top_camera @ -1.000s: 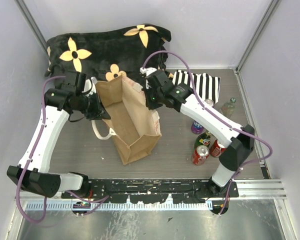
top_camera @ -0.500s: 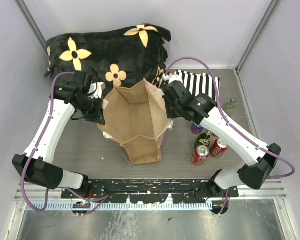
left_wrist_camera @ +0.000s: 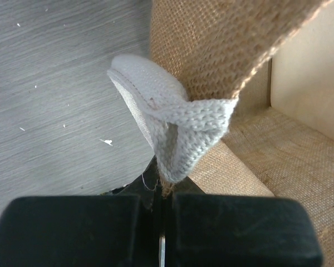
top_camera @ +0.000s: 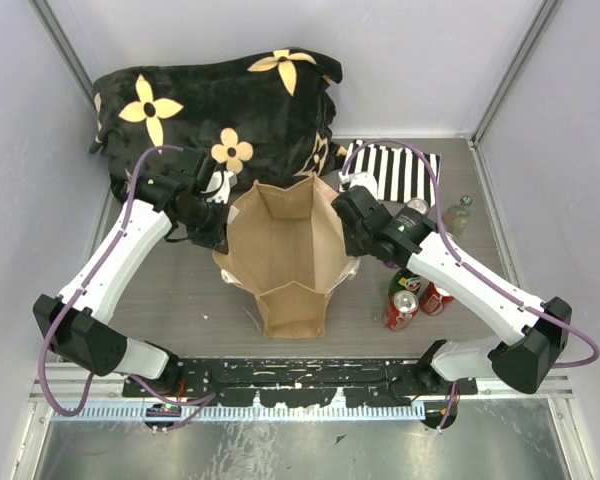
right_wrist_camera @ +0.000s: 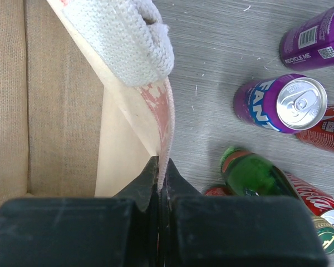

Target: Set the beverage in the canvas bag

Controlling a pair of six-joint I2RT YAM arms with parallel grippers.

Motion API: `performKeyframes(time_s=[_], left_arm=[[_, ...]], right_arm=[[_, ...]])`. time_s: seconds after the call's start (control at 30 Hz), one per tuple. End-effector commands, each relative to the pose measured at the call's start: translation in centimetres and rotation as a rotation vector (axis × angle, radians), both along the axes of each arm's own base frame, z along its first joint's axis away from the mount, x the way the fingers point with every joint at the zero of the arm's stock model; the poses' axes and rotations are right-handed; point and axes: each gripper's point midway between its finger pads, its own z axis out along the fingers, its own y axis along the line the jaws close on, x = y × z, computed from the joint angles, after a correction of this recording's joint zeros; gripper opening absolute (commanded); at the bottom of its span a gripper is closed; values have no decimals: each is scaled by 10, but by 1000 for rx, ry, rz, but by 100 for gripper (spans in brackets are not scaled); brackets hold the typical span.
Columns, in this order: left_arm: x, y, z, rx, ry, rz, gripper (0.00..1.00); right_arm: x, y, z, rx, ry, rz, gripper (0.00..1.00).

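The tan canvas bag (top_camera: 285, 260) stands upright in the middle of the table with its mouth spread wide. My left gripper (top_camera: 220, 228) is shut on the bag's left rim, beside a white strap handle (left_wrist_camera: 172, 125). Opposite it, my right gripper (top_camera: 348, 232) is shut on the pale pinkish right rim (right_wrist_camera: 166, 119). The beverages stand on the table to the right of the bag: a purple Fanta can (right_wrist_camera: 281, 104), a green bottle (right_wrist_camera: 253, 175), red cans (top_camera: 402, 310) and another purple can (right_wrist_camera: 317, 36).
A black blanket with yellow flowers (top_camera: 210, 100) is heaped behind the bag. A black-and-white striped cloth (top_camera: 400, 170) lies at the back right, with a small clear bottle (top_camera: 458, 213) near the right wall.
Both arms have pulled the bag's rims apart and swung it upright. The bag went from standing partly open and askew to standing with its mouth open wide, shifted slightly right.
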Motion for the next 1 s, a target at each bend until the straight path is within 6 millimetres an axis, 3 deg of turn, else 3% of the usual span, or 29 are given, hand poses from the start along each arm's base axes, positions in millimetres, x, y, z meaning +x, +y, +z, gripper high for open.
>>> performKeyframes(time_s=[0.0,0.23,0.3,0.37,0.43,0.5,0.6,0.73,0.8,0.9,0.97], left_arm=[[27,-7,-4,-6,-63,43,1],[42,-8,-10,5,-101,58,6],[42,-8,-11,5,-94,62,25],[41,-10,-12,-1,-89,63,43],[42,-12,-9,-19,-94,60,61],[45,-15,-3,-38,-119,63,75],[52,-22,16,-87,-178,53,86],[57,-30,39,-144,-225,45,87],[58,-34,45,-166,-235,44,91],[58,-37,46,-186,-230,45,92],[57,-38,42,-186,-222,43,92]], right_arm=[[12,-5,13,26,-92,-57,6],[35,-10,15,14,-148,-90,5],[41,-13,15,8,-153,-101,10],[46,-14,18,9,-168,-107,32],[51,-12,24,21,-195,-108,46],[55,-9,33,52,-233,-109,56],[58,-6,58,124,-307,-114,67],[59,-12,104,211,-414,-159,72],[55,-22,124,229,-463,-190,81],[45,-47,131,185,-496,-248,83],[34,-65,123,158,-501,-290,84]])
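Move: At either side of the canvas bag's mouth, both shut grippers still pinch the rim. The bag's middle lies about 15 cm right of the left hand and 13 cm left of the right, level and some 9 cm lower. From the right hand, the purple can stands roughly 12 cm right and 5 cm ahead, the green bottle 15 cm right and 3 cm back, both about 14 cm below. The flowered pillow is some 30 cm ahead of the left hand. Letting go of the rim on both sides: each hand eases forward, still pinching at first, then opens wide and comes free, about 5 cm farther forward in all. The right hand lifts some 9 cm and drifts right, its fingers tipping up and outward by over 20 degrees; the left sinks slightly, then rises a little, shifting about 3 cm right. ##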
